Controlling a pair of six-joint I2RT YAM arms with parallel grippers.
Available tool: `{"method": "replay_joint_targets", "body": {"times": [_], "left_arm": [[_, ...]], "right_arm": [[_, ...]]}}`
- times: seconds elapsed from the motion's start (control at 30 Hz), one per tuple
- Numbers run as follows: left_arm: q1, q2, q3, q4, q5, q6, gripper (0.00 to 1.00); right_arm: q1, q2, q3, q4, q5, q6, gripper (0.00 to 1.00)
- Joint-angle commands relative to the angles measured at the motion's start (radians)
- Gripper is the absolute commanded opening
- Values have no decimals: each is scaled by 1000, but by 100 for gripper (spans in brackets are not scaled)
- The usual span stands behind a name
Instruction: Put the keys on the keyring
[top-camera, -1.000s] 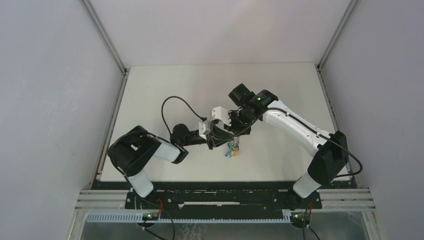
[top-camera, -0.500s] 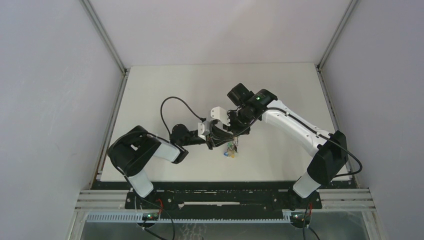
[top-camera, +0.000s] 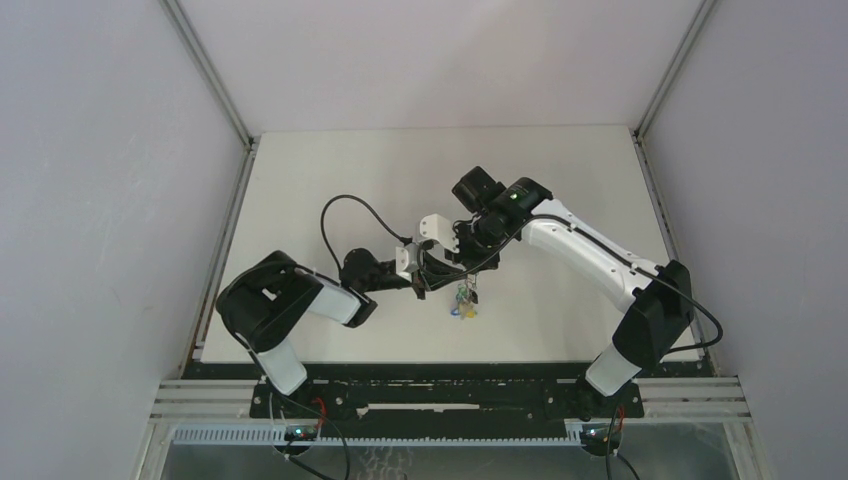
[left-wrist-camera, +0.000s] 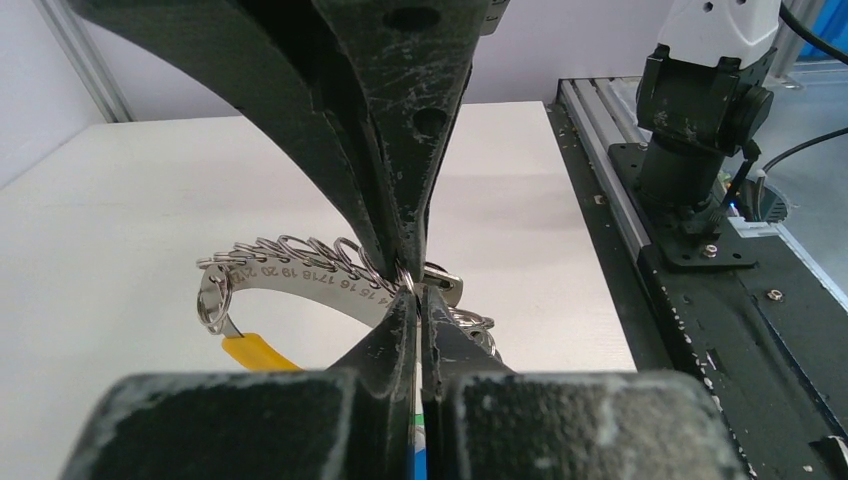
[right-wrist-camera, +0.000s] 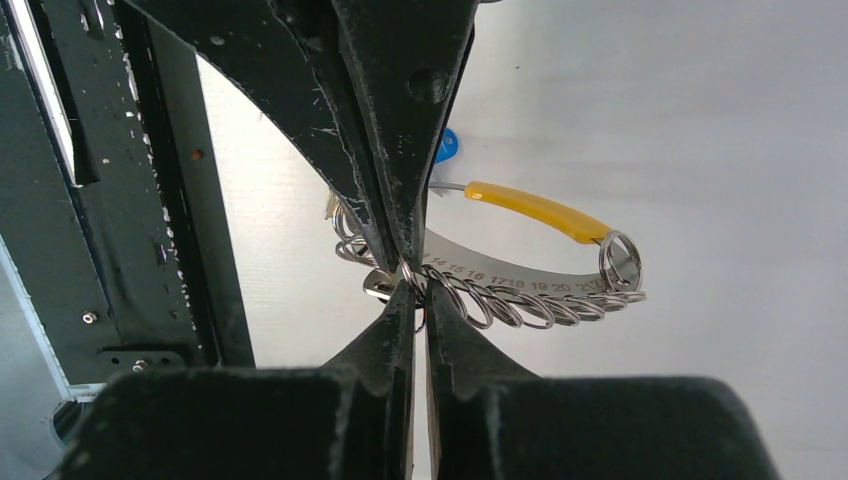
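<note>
The keyring (top-camera: 464, 298) hangs above the table between both grippers, blue and green tags dangling under it. Its silvery numbered band (left-wrist-camera: 300, 278) carries a row of small rings and a yellow tag (left-wrist-camera: 255, 352). My left gripper (left-wrist-camera: 418, 296) is shut, its tips pinching a small ring at the band's right end. My right gripper (right-wrist-camera: 415, 292) is shut on the same spot from the opposite side. In the right wrist view the band (right-wrist-camera: 520, 278), the yellow-orange curve (right-wrist-camera: 535, 210) and a blue tag (right-wrist-camera: 447, 145) show. The keys are hidden.
The white table (top-camera: 330, 180) lies under the arms, walled left, right and behind. A black rail (top-camera: 450, 372) runs along its near edge. The right arm's base (left-wrist-camera: 700, 110) stands on that rail.
My left gripper's jaws have closed at the keyring. Both grippers and the hanging bunch have barely moved. The right gripper's grip is unchanged.
</note>
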Motion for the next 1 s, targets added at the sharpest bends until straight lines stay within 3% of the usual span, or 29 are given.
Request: {"method": "replay_joint_targets", "body": {"times": [0.0, 0.07, 0.2, 0.33, 0.67, 0.97], "left_arm": [[-10, 2, 54, 6, -23, -44, 0], [-6, -2, 46, 6, -31, -39, 0], [3, -15, 35, 6, -42, -32, 0], [8, -32, 25, 6, -54, -31, 0], [10, -72, 14, 6, -61, -30, 0], [10, -93, 11, 6, -31, -30, 0]], "right_arm": [[53, -29, 5, 72, -55, -68, 0], [26, -65, -20, 83, -77, -64, 1], [-50, -172, -105, 141, -157, -56, 16], [-144, -290, -228, 260, -268, -30, 23], [-373, -481, -584, 665, -702, 71, 25], [-417, -455, -677, 799, -827, 18, 25]]}}
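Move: The small ring on the keyring is pinched between the tips of both my hands, so it lies right at each hand point. From either hand the numbered band's middle is about 3 cm ahead and 1 cm lower, with no sideways offset. The yellow sleeve is some 4 cm ahead, level sideways and about 3 cm below. The coloured keys dangle some 6 cm below and 1 cm back, again level sideways. I open my right fingers about a quarter, let go of the small ring and pull away up and to the right, some 4 cm, then ease back about 2 cm down and slightly left. Meanwhile I roll that hand roughly 45 degrees, so its fingers swing from steeply down to pointing mostly left at the ring. My left hand keeps its shut pinch on the ring, bobbing only about a centimetre. ##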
